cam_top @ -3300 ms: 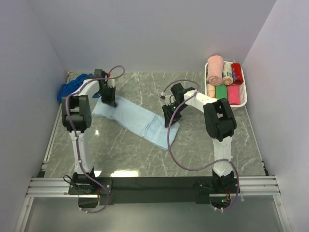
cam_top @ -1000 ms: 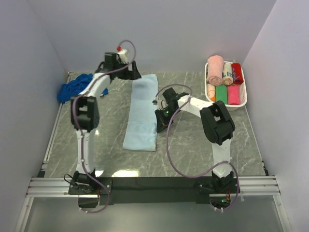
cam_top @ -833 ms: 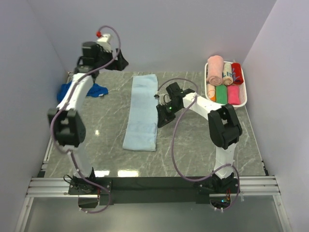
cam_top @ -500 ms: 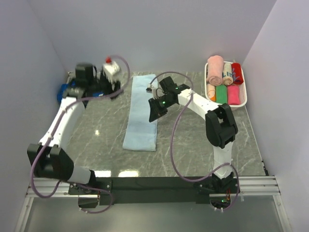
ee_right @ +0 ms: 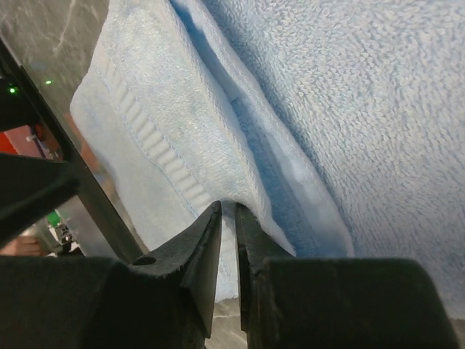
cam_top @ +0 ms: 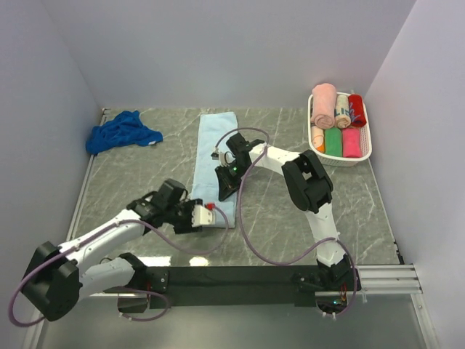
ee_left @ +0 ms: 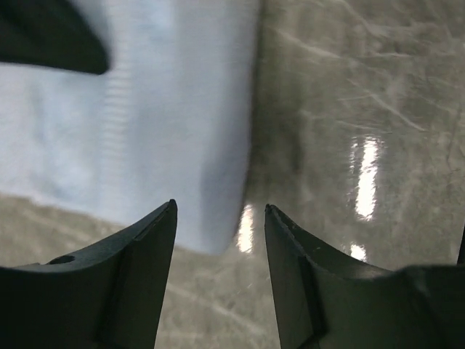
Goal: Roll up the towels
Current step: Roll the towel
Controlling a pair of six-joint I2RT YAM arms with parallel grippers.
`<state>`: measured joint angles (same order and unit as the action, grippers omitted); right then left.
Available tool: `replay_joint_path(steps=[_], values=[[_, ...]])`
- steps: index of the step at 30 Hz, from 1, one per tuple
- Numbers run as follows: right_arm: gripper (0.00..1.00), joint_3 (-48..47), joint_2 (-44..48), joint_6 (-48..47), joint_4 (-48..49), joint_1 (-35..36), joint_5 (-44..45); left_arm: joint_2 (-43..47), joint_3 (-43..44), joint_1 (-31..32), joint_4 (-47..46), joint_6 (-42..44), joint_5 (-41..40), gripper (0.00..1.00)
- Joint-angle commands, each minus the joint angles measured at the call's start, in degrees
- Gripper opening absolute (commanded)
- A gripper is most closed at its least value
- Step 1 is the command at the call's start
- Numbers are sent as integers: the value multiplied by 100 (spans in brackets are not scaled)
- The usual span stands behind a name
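Note:
The pale blue towel point(cam_top: 215, 142) lies flat and lengthwise in the middle of the table. In the right wrist view my right gripper point(ee_right: 227, 209) is shut on a raised fold of the pale blue towel point(ee_right: 167, 123) at its right edge; from above the right gripper point(cam_top: 221, 190) sits low over the towel's near half. My left gripper point(cam_top: 214, 218) hovers at the towel's near end, open. Its fingers point(ee_left: 145, 247) frame the towel's corner point(ee_left: 211, 233). The royal blue towel point(cam_top: 120, 131) lies crumpled at the back left.
A white basket point(cam_top: 369, 138) at the back right holds rolled pink, green and red towels. Walls close in the table on the left, back and right. A black rail point(cam_top: 232, 276) runs along the near edge.
My left arm has swung from the back of the table down to the front left, its jaws narrowing. My right gripper has slid left and nearer, onto the towel's right edge.

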<state>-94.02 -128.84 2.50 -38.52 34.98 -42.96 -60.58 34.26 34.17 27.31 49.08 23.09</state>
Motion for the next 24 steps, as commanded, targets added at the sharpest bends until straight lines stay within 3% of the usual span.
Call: replay_joint_path(steps=[1,7,10,11,15,18,24], values=[[21,94,-80,-31,20,0,279,-216,-411,510,-1121,163,-638,58],[20,182,-54,-109,-6,0,358,-972,-657,705,-2097,181,-1043,60],[20,173,-63,-153,-59,-9,385,-1236,-614,714,-2143,207,-1035,48],[20,165,-63,-171,-68,-18,402,-1263,-570,714,-2055,259,-1000,39],[18,59,-45,-198,-173,-18,446,-1115,-369,722,-1195,540,-561,15],[17,120,130,-354,-287,0,385,-1009,-96,731,-211,551,-271,4],[16,568,613,-593,-480,123,367,-1289,475,722,784,129,387,1]])
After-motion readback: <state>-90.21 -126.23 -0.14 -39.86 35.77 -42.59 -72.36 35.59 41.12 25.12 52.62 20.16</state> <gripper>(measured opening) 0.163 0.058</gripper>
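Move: For the left hand, the near-left corner of the light-blue towel lies about 5 cm below the open fingers, some 2 cm to their right and 1 cm ahead. The towel's woven band runs roughly 6 cm ahead, also 2 cm right and 5 cm down. The right gripper, already shut on the towel, is about 12 cm ahead and 10 cm right; from it that corner lies 11 cm back, 8 cm left and 1 cm lower. Down first, about 5 cm and slightly to its right, the left hand sinks with open fingers onto the towel's near-left corner and shuts them on the folded edge, then draws back some 2–3 cm, lifting slightly. The right hand keeps its pinch and stays put until the end, when it too pulls back about 2 cm and a little right. ##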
